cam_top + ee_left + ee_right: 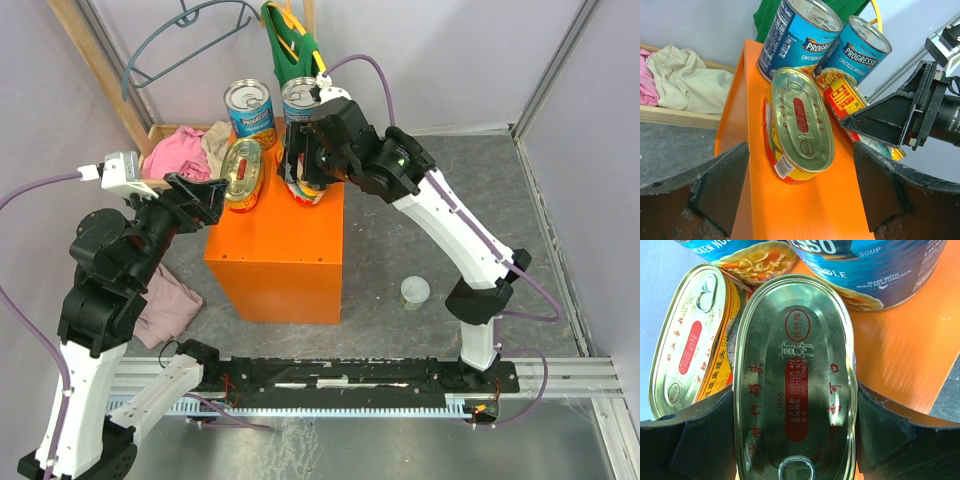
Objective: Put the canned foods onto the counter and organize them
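The counter [280, 260] is a large orange box. At its back stand two tall blue-labelled cans [250, 112] [300, 100]. One flat oval tin [243, 172] [800, 125] lies on the box's left side. My left gripper [205, 200] [800, 195] is open just short of that tin, with nothing between its fingers. My right gripper [305, 172] [795, 435] is shut on the second oval tin [795, 385] [842, 97], holding it by its long sides close beside the first, over the box top. A small white-lidded can [415, 292] stands on the floor to the right of the box.
A wooden tray of pink and beige clothes [185, 148] [685, 85] sits left of the box's back. A pinkish cloth [165, 305] lies on the floor by my left arm. A green garment [290, 45] hangs behind the cans.
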{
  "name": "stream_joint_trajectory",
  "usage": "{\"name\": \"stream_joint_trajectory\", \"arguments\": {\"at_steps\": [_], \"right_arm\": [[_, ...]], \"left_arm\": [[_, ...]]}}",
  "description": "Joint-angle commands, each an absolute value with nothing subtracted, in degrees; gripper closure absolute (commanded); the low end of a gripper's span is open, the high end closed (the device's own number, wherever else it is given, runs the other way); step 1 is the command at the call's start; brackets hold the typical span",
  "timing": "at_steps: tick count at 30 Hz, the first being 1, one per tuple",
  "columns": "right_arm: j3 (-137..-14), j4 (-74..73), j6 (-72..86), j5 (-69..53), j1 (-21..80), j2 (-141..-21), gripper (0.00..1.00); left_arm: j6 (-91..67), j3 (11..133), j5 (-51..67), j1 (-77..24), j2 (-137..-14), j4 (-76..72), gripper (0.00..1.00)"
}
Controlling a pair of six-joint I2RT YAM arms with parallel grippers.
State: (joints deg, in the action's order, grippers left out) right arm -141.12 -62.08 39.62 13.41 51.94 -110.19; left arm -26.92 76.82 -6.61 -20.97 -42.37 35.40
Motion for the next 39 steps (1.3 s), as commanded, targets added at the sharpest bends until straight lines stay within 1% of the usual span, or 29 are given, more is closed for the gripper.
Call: {"name": "stream_joint_trajectory", "arguments": {"at_steps": [1, 3, 6, 9, 14, 16, 20, 22, 29, 36, 39], "right_arm": [[-138.63, -68.55, 38.90, 16.18, 52.27, -111.41, 0.28], [-138.54, -68.55, 38.79, 16.48, 52.50, -111.15, 0.28], [-138.41, -68.47, 38.93, 16.92, 52.80, -110.93, 0.25], [-138.51, -68.76, 38.98, 17.49, 53.24, -110.64, 0.24], [-134.89, -67.66, 39.14, 18.27, 53.61, -108.74, 0.23], [-134.11, -67.48, 39.28, 18.48, 53.78, -108.30, 0.16], [-134.13, -67.76, 39.19, 19.34, 54.43, -108.28, 0.14], [-134.45, -67.88, 38.92, 20.07, 54.89, -108.43, 0.00], [-137.50, -68.70, 37.78, 22.46, 55.86, -109.15, 0.01], [-137.19, -68.33, 37.02, 24.02, 55.91, -108.04, 0.00], [-137.15, -68.64, 36.68, 24.44, 55.94, -108.10, 0.01]], "left_arm": [[-24.86, 77.89, -5.15, -20.81, -42.74, 32.35, 0.09], [-25.02, 78.04, -4.91, -20.77, -42.80, 32.43, 0.09], [-25.26, 78.07, -4.72, -20.76, -42.80, 32.28, 0.09], [-25.66, 78.20, -4.44, -20.76, -42.72, 32.09, 0.09], [-25.66, 78.27, -4.11, -20.78, -42.87, 32.41, 0.09], [-25.83, 78.21, -3.68, -20.70, -43.08, 32.34, 0.09], [-25.84, 78.17, -3.46, -20.81, -43.09, 32.37, 0.09], [-25.92, 78.18, -3.50, -20.76, -42.98, 32.54, 0.09], [-26.02, 78.60, -3.13, -20.77, -43.27, 32.71, 0.09], [-26.02, 79.10, -3.13, -20.76, -43.45, 33.04, 0.09], [-26.15, 79.10, -2.97, -20.76, -43.59, 32.87, 0.09]]}}
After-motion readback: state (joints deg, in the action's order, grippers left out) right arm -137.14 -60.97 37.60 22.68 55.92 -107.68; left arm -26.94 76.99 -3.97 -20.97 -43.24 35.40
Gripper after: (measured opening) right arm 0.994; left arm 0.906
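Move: The right hand holds the oval can, its left side tipped up, and its resting spot on the counter is about 2 cm below and 1 cm ahead. The other oval can lies some 10 cm to the left, about level fore and aft; the right soup can stands roughly 8 cm straight ahead, the left soup can about 8 cm ahead and 9 cm left. From the left hand, the spot is about 7 cm ahead, 14 cm right and 9 cm below. Easing back about 1 cm and very slightly right, at nearly the same height, the right hand first holds its place over the counter, then spreads its fingers from their grip and lets go of the oval can. The wrist meanwhile rolls its left side down and lifts the fingertips, each about 5 degrees; the fingers stay around the can. ##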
